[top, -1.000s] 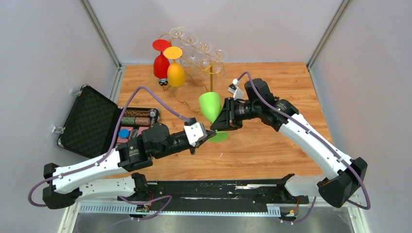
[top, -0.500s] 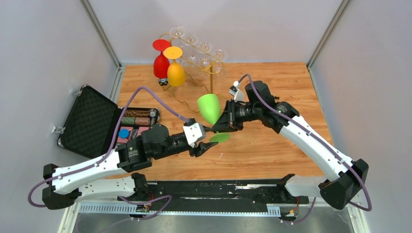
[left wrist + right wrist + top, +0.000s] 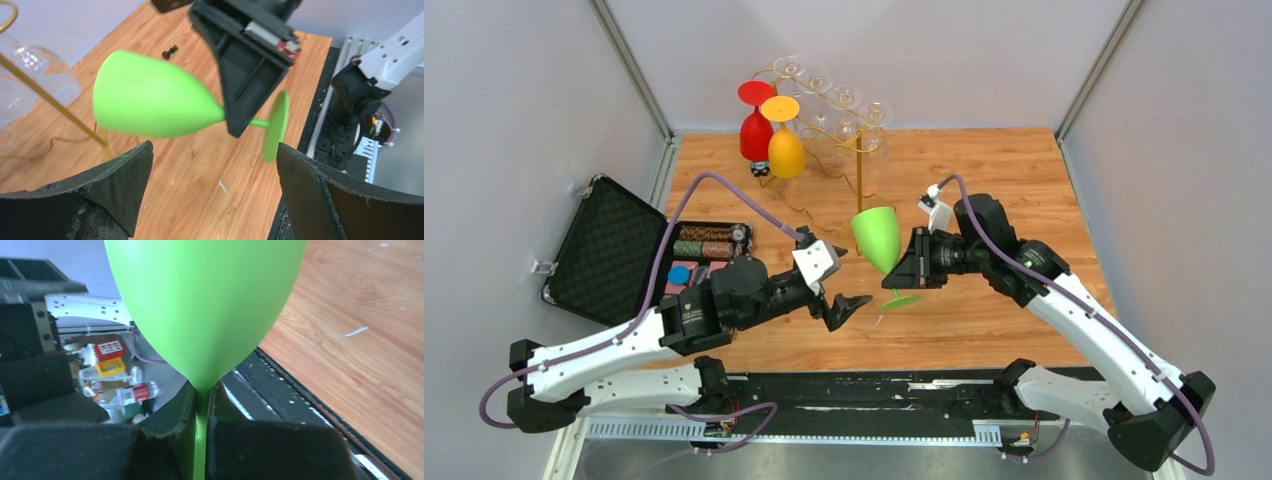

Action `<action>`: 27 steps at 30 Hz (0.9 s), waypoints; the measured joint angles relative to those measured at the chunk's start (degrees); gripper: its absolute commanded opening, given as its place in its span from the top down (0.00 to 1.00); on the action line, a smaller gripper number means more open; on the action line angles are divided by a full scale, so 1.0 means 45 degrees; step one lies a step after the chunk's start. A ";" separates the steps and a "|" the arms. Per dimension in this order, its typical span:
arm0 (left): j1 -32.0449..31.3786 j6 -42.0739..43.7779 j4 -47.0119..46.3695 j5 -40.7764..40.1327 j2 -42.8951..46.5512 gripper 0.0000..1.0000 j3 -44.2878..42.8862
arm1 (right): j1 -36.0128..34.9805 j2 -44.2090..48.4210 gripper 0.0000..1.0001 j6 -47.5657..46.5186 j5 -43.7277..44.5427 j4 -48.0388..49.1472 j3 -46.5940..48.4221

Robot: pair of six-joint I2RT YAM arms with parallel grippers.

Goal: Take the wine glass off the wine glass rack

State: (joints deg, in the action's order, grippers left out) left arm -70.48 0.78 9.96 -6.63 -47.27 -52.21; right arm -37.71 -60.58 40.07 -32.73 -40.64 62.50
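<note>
The green wine glass [image 3: 876, 235] hangs over the middle of the table, off the wine glass rack [image 3: 859, 165], its bowl tilted up and left and its foot [image 3: 900, 300] low. My right gripper [image 3: 904, 272] is shut on its stem. In the right wrist view the stem runs between the closed pads of the right gripper [image 3: 201, 410], under the wine glass bowl [image 3: 205, 305]. My left gripper [image 3: 844, 282] stands open just left of the glass, holding nothing. Seen from the left wrist, the left gripper [image 3: 215, 170] gapes below the wine glass [image 3: 150, 102].
Red [image 3: 757, 130], yellow [image 3: 785, 148] and clear glasses [image 3: 844, 108] hang on the rack at the back. An open black case [image 3: 609, 250] with poker chips [image 3: 704, 245] lies at the left edge. A black rail [image 3: 874, 395] runs along the near edge. A gold rack post [image 3: 50, 97] shows in the left wrist view.
My left gripper opened and let go of the green glass. My right gripper closed on the stem and carried the glass to the right.
</note>
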 measured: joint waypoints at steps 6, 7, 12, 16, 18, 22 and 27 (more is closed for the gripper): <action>0.0029 -0.0792 0.1005 -0.1132 -0.0748 0.00 -0.1122 | 0.0000 0.1554 1.00 -0.1695 0.1404 -0.0102 -0.0816; 0.0097 -0.0952 0.1166 -0.1273 -0.0860 0.00 -0.1341 | 0.0000 0.1773 1.00 -0.1987 0.1666 -0.0112 -0.0913; 0.1384 -0.2205 0.1889 -0.1098 -0.1185 0.00 -0.2278 | 0.0000 0.2351 1.00 -0.3429 0.2885 -0.0170 -0.1239; 0.2667 -0.3288 0.2293 -0.0627 -0.1190 0.00 -0.2579 | 0.0000 0.2395 1.00 -0.4663 0.3599 -0.0185 -0.1263; 0.3152 -0.3798 0.2535 -0.0384 -0.1190 0.00 -0.2715 | 0.0000 0.2395 1.00 -0.5328 0.3837 -0.0185 -0.1263; 0.3988 -0.4697 0.3050 0.0044 -0.1224 0.00 -0.3118 | -0.0019 0.2395 1.00 -0.6800 0.3925 -0.0136 -0.1263; 0.5226 -0.5906 0.3716 0.0801 -0.1428 0.00 -0.3755 | -0.0481 0.2764 1.00 -0.8932 0.3701 0.0345 -0.1491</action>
State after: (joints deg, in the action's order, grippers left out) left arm -46.96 -25.80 26.68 -3.03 -53.69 -69.10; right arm -39.88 -48.14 -0.12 -16.08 -39.09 55.79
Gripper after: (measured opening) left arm 0.998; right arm 0.055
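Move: The green wine glass is already held by its stem in the right fingers, tilted, with its middle roughly 3 cm ahead of, 1 cm left of and 3 cm above that hand. From the left hand, which is open, its middle lies about 2 cm ahead, 5 cm right and 1 cm up. Also from the left hand, the orange glass hangs some 32 cm ahead, 16 cm left and slightly lower, and the rack post stands about 28 cm ahead, practically neither left nor right. Forward, with some left and up, the wide-open left hand backs off from the green glass towards the rack by about 11 cm, its fingers swinging counter-clockwise to point more forward. The right hand keeps its pinch on the stem, draws some 5 cm right, drifting a little forward and down, and rolls by about 45 degrees so that the bowl comes up. ##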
